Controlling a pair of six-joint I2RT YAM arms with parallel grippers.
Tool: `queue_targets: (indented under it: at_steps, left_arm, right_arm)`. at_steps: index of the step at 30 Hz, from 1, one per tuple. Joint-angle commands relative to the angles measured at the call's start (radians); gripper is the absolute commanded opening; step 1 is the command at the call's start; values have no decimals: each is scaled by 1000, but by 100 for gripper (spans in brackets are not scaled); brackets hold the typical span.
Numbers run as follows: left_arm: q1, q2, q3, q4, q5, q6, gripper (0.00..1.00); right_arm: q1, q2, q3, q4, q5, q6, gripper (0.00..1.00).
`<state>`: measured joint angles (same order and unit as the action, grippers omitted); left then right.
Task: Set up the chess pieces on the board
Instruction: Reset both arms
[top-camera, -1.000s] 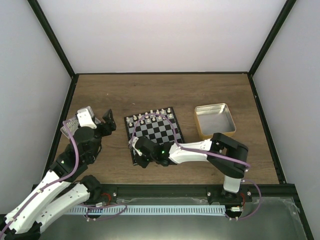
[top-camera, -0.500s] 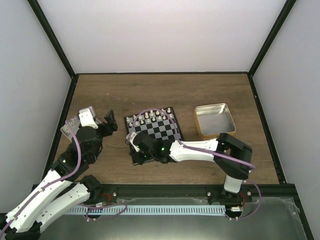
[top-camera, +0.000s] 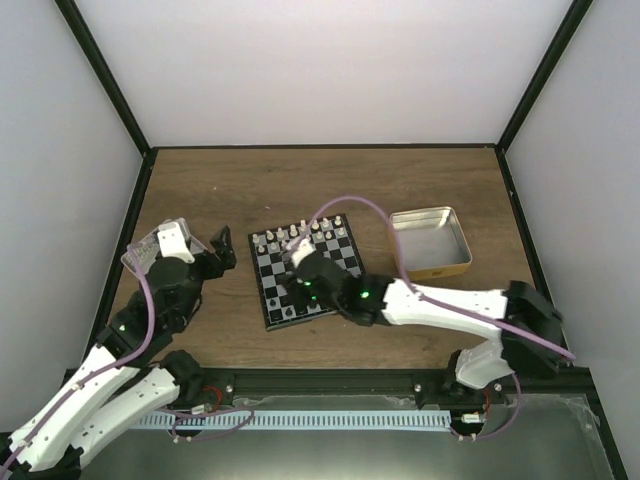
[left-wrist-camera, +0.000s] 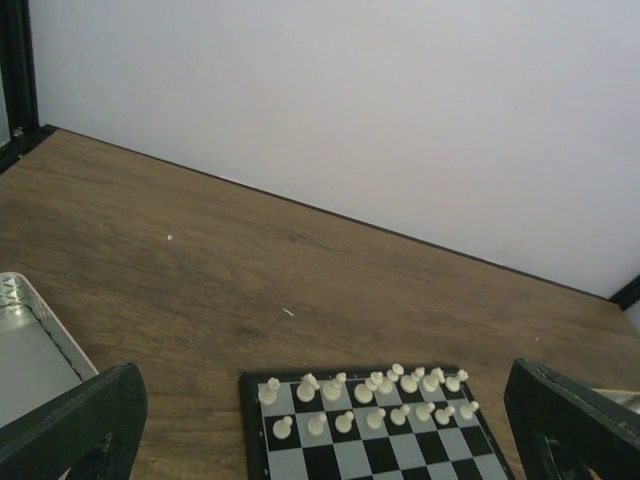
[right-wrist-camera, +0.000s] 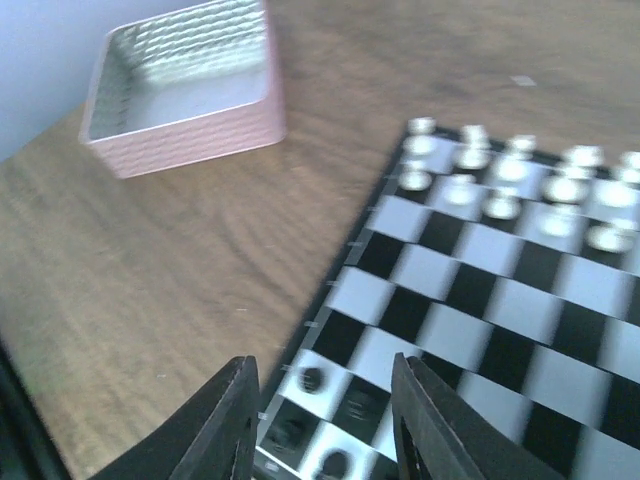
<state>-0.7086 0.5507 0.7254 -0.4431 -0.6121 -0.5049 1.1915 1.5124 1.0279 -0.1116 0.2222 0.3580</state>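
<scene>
The board lies mid-table, with white pieces in its two far rows. A few tiny black chess pieces stand by its near left corner; the right wrist view shows them blurred. My right gripper hovers well above the board's left part, open, with nothing between its fingers. My left gripper is left of the board and is wide open and empty. In the left wrist view the board shows low between its fingers.
A silver tin sits under the left arm and appears in the right wrist view. A second metal tin stands right of the board. Black frame rails edge the table.
My right gripper has opened over the board's near left corner, rising and shifting toward the far side as its arm swung right. My left gripper has opened a little wider.
</scene>
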Motion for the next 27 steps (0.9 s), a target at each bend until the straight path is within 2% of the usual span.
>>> queue_targets:
  at_steps: [1, 5, 12, 14, 19, 22, 27]
  left_arm:
    - [1, -54, 23, -72, 75, 2, 100]
    - [0, -97, 50, -142, 77, -37, 100]
    - [1, -172, 126, -189, 80, 11, 100]
    - [1, -186, 153, -196, 74, 31, 100]
    - [1, -205, 232, -210, 79, 106, 100]
    - [1, -208, 282, -228, 79, 143, 100]
    - [1, -225, 333, -255, 75, 173, 100]
  right_arm:
    - [-67, -188, -85, -95, 182, 119, 41]
    - [-105, -360, -130, -202, 292, 142, 51]
    - [-116, -620, -143, -369, 464, 107, 68]
    - [-116, -688, -135, -406, 497, 92, 76]
    - [-117, -882, -130, -427, 563, 31, 87]
    - [-116, -971, -112, -441, 607, -1, 98]
    - [-116, -1043, -62, -502, 666, -40, 100]
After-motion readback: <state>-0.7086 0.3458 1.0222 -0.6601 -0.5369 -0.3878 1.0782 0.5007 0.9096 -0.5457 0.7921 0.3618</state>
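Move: Both hands are empty above the table. From the right hand, the right tray it swings out towards lies some 37 cm to the right and 18 cm ahead, roughly 16 cm lower; the chess board's middle is about 9 cm ahead and 5 cm right, its black pieces level with the hand and 6 cm right. From the left hand, the board's middle is about 6 cm ahead, 21 cm right and 27 cm below. The right arm sweeps fast off the board, some 30 cm to the right and nearly 20 cm up, swinging its fingers clockwise and lifting their tips until they look forward over the table, while the part-open gripper spreads wide. The left hand, already wide open, first draws back, then mainly climbs, about 11 cm in all, easing outward to the left with its fingertips tipping up. ##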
